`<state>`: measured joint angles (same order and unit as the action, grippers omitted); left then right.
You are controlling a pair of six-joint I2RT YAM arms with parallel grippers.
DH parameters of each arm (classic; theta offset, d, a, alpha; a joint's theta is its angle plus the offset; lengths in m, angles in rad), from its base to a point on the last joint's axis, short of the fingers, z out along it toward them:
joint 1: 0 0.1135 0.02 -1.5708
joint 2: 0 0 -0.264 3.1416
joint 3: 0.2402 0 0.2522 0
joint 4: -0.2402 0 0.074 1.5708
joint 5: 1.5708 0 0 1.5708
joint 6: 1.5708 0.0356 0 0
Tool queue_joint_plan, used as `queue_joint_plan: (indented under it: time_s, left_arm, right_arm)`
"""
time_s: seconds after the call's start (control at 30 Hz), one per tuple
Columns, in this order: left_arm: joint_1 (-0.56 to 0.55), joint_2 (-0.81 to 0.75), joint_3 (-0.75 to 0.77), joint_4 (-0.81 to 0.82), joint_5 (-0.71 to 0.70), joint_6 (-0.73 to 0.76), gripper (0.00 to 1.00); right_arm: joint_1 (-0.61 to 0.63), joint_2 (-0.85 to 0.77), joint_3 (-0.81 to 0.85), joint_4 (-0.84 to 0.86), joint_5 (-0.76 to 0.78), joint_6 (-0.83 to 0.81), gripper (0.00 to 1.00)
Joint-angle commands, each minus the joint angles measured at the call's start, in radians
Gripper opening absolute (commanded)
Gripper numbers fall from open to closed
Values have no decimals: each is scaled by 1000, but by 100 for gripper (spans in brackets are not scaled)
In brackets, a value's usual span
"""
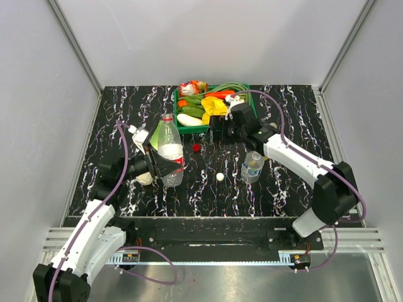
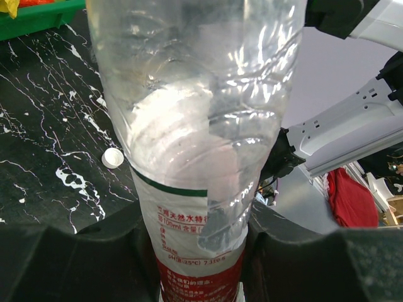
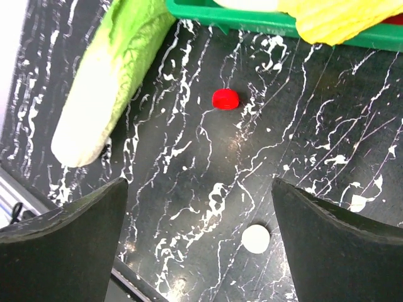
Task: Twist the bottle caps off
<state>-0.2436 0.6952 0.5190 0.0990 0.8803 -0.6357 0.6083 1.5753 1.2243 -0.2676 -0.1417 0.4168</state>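
A large clear bottle (image 1: 170,148) with a red label is held up above the table, its neck showing no cap in the top view. My left gripper (image 1: 165,165) is shut on its labelled lower part; in the left wrist view the bottle (image 2: 201,126) fills the frame between the fingers of that gripper (image 2: 201,267). A red cap (image 1: 196,148) and a white cap (image 1: 220,177) lie loose on the table. My right gripper (image 1: 214,134) hangs open well above the table, with nothing between its fingers. In its wrist view the red cap (image 3: 225,99) lies ahead of the gripper (image 3: 198,242) and the white cap (image 3: 256,239) lies near the right finger.
A small clear bottle (image 1: 253,167) stands right of the white cap. A green tray (image 1: 178,129) of toy vegetables sits at the back, just beyond the right gripper. A toy cabbage (image 3: 107,82) lies below the left gripper.
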Motion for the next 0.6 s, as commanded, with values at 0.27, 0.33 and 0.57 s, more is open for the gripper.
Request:
queue_joint_plan:
  time_s: [0.27, 0.33, 0.57]
  left_arm:
    - [4, 3, 10, 50, 43, 10, 14]
    - [4, 10, 13, 53, 52, 7, 14]
    - [-13, 49, -8, 154, 111, -53, 14]
  right_arm:
    - [-1, -234, -26, 122, -237, 27, 100]
    - [-1, -268, -37, 178, -310, 45, 100]
    - [-1, -313, -57, 398, -516, 154, 100]
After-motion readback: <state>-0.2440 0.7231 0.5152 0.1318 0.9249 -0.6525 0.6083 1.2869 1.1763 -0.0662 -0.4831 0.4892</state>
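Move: The uncapped bottle stands in the left gripper; its middle is about 5 cm above that hand and 1 cm ahead. From the open right hand, the bottle's middle lies some 14 cm to the left, 14 cm back and 11 cm higher. The red cap is on the table about 5 cm ahead, 5 cm left and 14 cm below the right hand. The white cap lies roughly 9 cm back, 5 cm right and equally low. Raise the empty right gripper off the red cap by about 15 cm, drawing it back some 7 cm and slightly left as it climbs, towards the bottle in the left gripper. Swing the wrist counter-clockwise and tip the fingers up, left side rising, some 30 degrees in all, keeping the fingers wide open. Let the left gripper keep its hold on the bottle, almost still. ##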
